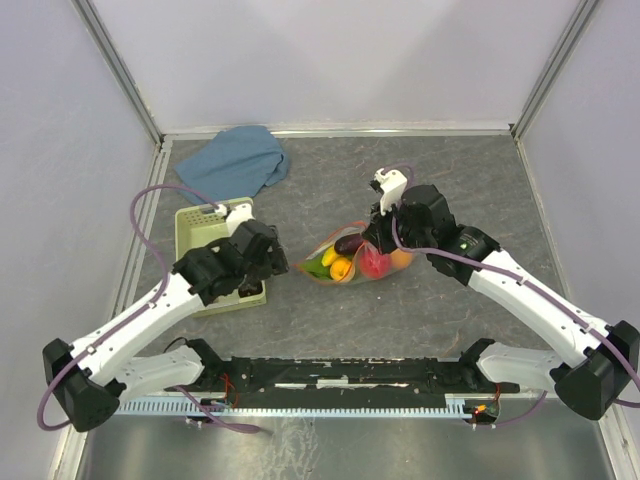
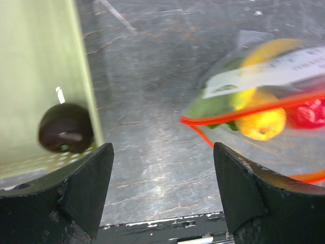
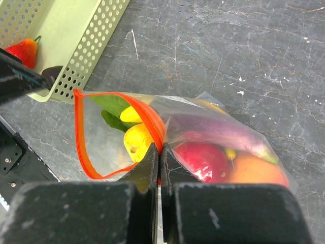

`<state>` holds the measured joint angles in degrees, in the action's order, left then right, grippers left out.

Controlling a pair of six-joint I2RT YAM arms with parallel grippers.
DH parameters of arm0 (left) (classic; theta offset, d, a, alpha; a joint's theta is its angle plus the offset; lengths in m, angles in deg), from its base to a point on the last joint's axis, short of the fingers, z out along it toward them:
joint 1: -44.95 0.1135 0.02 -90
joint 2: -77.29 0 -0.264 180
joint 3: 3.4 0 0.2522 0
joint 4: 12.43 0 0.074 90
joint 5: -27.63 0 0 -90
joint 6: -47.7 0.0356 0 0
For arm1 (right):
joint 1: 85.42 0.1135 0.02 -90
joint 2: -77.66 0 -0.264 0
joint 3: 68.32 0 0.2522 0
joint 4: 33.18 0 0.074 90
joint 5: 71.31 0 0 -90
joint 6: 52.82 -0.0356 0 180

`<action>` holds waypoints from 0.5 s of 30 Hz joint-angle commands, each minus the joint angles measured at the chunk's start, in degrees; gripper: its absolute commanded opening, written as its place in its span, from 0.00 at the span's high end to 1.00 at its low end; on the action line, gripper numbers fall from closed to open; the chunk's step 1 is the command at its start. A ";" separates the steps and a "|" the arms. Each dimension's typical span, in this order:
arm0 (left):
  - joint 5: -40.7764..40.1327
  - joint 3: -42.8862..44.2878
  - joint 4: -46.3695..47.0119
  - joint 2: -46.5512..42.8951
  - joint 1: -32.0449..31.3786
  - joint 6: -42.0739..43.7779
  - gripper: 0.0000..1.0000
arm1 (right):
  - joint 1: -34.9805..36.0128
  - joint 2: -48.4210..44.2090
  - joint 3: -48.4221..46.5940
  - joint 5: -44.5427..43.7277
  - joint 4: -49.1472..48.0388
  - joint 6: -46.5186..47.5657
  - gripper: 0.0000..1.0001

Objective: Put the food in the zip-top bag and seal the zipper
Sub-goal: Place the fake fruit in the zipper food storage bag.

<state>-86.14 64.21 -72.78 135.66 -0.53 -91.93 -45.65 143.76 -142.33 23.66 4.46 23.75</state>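
The clear zip-top bag [image 1: 352, 262] lies mid-table with its mouth open toward the left. Inside are food pieces: a yellow one [image 3: 136, 142], a red one [image 3: 203, 160], a purple one [image 3: 218, 129], an orange one [image 3: 254, 173] and a green leaf [image 3: 111, 104]. My right gripper [image 3: 160, 152] is shut on the red-orange zipper [image 3: 81, 137] at the top rim of the bag. My left gripper [image 2: 162, 168] hangs open and holds nothing, between the basket and the bag [image 2: 264, 101]. A dark purple food piece [image 2: 66, 128] and a red one [image 3: 25, 51] lie in the basket.
The pale green basket [image 1: 192, 222] stands left of the bag, under the left arm. A blue cloth [image 1: 240, 160] lies crumpled at the back left. The enclosure walls close off the table's far edge and both sides.
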 commanded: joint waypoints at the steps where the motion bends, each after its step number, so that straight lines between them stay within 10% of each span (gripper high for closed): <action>1: 1.92 1.79 -6.92 -1.77 8.03 -2.39 0.15 | 0.20 -1.47 1.04 0.88 -4.10 0.31 0.98; 15: 15.80 -3.36 -4.10 8.34 27.32 6.15 0.19 | 0.21 -2.71 2.50 1.29 -5.12 0.06 0.98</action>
<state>-75.69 62.44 -80.16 141.74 23.76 -90.12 -45.67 142.93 -140.17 24.73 2.15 23.71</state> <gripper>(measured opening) 0.827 0.023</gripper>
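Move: The dark round fruit, in the near right corner of the green bin, lies about 8 cm to the left hand's left, 4 cm back and some 13 cm below. The red pepper lies roughly 12 cm to the left of that fruit and 2 cm nearer the base. The bag's middle is 17 cm to the hand's right and 3 cm ahead. From the right hand the dark fruit is about 32 cm left, 7 cm back and 19 cm below. Open and empty, the left hand swings about 8 cm left over the dark fruit, sinking 5 cm and tipping downward. ##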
